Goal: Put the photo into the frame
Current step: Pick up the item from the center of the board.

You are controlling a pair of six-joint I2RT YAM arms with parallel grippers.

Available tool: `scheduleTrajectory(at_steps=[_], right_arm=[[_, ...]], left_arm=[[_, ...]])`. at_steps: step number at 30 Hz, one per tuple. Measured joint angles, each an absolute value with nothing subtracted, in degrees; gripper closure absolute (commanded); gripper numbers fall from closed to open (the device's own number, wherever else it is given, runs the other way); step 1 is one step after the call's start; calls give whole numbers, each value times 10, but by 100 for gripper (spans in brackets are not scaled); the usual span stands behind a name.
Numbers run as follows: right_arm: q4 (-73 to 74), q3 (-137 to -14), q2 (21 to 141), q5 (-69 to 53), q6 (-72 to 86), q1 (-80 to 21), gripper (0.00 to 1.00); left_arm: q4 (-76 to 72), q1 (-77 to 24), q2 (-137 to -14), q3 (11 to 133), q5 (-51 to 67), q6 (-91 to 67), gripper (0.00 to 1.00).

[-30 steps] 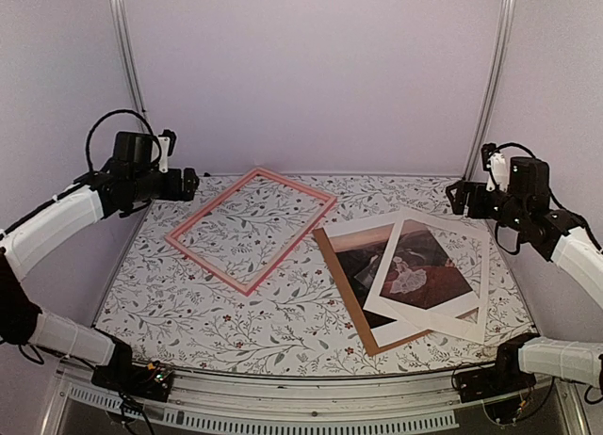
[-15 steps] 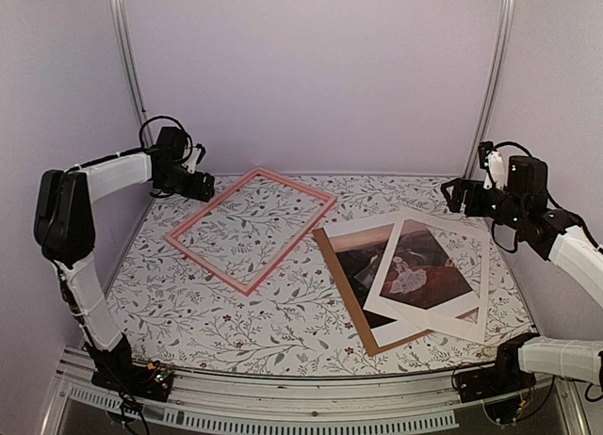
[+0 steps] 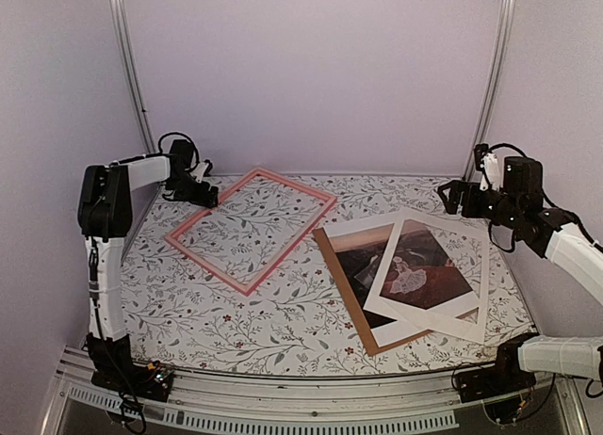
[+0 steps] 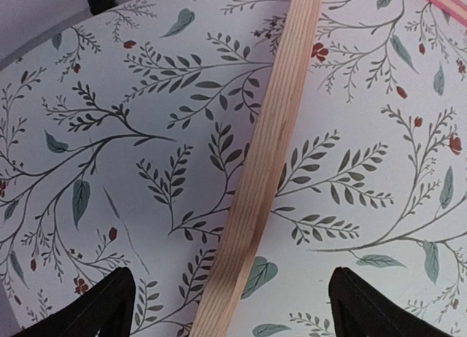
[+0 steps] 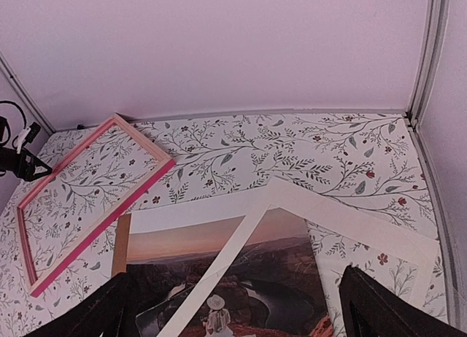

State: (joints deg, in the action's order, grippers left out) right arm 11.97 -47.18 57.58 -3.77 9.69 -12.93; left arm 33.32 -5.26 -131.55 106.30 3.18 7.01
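The pink frame lies flat at the table's back left, with only tablecloth inside it. My left gripper is open and low over the frame's far left edge. In the left wrist view that gripper straddles the frame's pale wooden strip, and its fingers stand apart from it. The photo lies at the right on a brown backing board, partly under a white mat. My right gripper hovers open behind the photo, holding nothing.
The frame's pink side shows at the left of the right wrist view. Walls close off the back and both sides. Flowered tablecloth covers the table in front of the frame.
My left arm has swung inward, and its gripper has come down onto the frame's far left edge. The right gripper has edged slightly left. Frame, photo and mat have not moved.
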Motion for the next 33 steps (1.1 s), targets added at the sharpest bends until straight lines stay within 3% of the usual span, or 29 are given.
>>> scheduleTrajectory(at_steps=[5,12,20,25,33], right_arm=[[120,-472,588,-38,99,-129,1],[119,-472,601,-52,116,-129,1],[115,-462,604,-60,129,-129,1],[116,-456,603,-63,131,-129,1],[116,-430,581,-73,138,-129,1]], left_arm=[[345,-52,-1359,1095,41,67,14],[354,-52,-1372,1104,22,53,49],[342,-53,-1324,1012,8,22,70],[342,-60,-1252,908,3,-14,75],[337,-79,-1021,648,-13,-110,73]])
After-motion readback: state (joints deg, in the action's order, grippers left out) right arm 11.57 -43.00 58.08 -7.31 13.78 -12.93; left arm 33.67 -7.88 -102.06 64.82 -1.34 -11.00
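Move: The frame's left long bar lies about 4 cm straight below the left hand's open fingers, near its middle. The frame's centre is some 10 cm back and 12 cm right of that hand; the brown board with the photo is about 27 cm back and 50 cm right. From the right hand, that bar is roughly 22 cm ahead, 56 cm left and 25 cm down. Left hand sinks 4 cm, pinches the left bar and pulls it back some 18 cm; right hand sinks slightly. ##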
